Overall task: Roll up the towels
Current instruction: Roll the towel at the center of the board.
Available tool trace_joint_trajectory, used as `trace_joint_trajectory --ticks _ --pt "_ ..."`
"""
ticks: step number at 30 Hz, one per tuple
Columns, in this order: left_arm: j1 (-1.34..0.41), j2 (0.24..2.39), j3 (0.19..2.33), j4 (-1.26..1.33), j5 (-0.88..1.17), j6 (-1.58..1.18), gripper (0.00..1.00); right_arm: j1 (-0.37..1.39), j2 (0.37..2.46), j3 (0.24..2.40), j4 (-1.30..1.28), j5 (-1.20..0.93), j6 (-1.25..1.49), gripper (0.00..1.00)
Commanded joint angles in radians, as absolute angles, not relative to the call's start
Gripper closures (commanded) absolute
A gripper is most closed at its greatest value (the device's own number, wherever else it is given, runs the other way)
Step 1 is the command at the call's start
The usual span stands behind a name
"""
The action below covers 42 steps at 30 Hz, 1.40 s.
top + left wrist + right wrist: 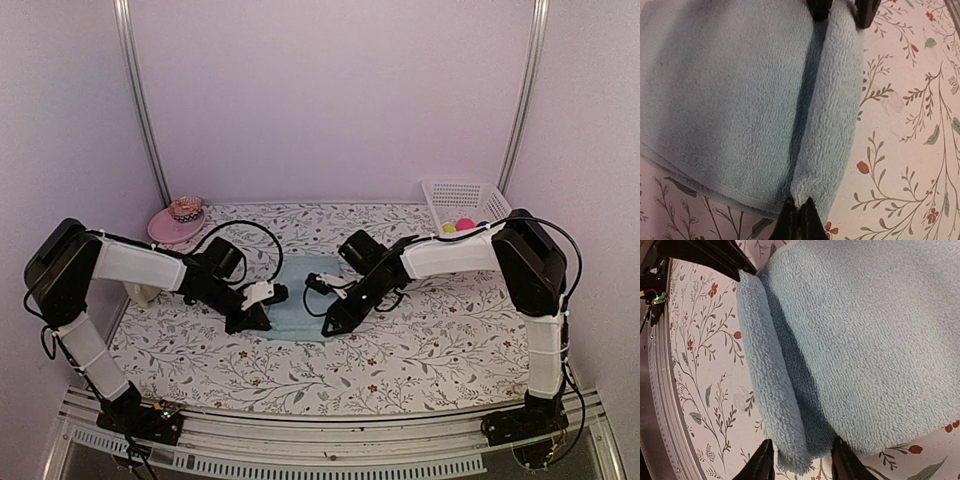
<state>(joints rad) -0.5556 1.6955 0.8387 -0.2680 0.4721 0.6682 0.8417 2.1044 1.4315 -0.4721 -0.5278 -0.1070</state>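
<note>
A pale aqua towel lies flat on the floral table, its near edge turned over into a short roll. My left gripper is shut on the left end of that roll, pinching a tuft of cloth. My right gripper is open, with one finger on each side of the roll's right end and not clamping it. In the top view both grippers sit at the towel's near edge, left and right. The right fingers show at the top of the left wrist view.
A pink plate with a patterned bowl on it rests at the back left. A white basket holding a yellow ball and a pink ball stands at the back right. The metal rail runs along the table's near edge.
</note>
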Motion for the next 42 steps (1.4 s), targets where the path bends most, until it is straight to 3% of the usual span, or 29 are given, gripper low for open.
trace_joint_trajectory --ticks 1,5,12,28,38,42 --pt "-0.548 1.706 0.858 -0.289 0.459 0.656 1.00 0.834 2.000 1.394 -0.429 -0.483 -0.092 0.57" --pt "-0.548 1.711 0.868 -0.292 0.466 0.649 1.00 0.834 1.928 1.351 -0.383 -0.481 -0.083 0.60" --pt "-0.545 1.729 0.883 -0.303 0.465 0.644 1.00 0.847 1.949 1.357 -0.313 -0.627 -0.074 0.80" --pt "-0.536 1.744 0.885 -0.302 0.463 0.644 0.99 0.827 2.083 1.358 -0.258 -0.616 -0.023 0.84" --pt "-0.531 1.728 0.879 -0.283 0.439 0.638 0.68 0.816 2.132 1.356 -0.264 -0.568 -0.007 0.85" --pt "-0.529 1.714 0.875 -0.268 0.425 0.634 0.46 0.816 2.134 1.353 -0.270 -0.559 -0.006 0.85"
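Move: Right at the fingers of both hands lies the rolled near edge of the light-blue towel: its middle is about 6 cm to the left of the right hand, level with it and 1 cm lower, and about 6 cm to the left hand's right, level with it. The flat part of the towel has its middle some 9 cm ahead of the right hand and 4 cm to its left. The mug stands about 22 cm left of the left hand and 9 cm farther out. Rising about 6 cm off the right end of the rolled edge, the right hand drifts 2 cm left and narrows its parted fingers most of the way, tilting a little flatter. It then comes back down onto the roll, easing slightly forward. The left hand meanwhile keeps pinching the left end, then opens its fingers about halfway, letting go while edging a centimetre forward. ##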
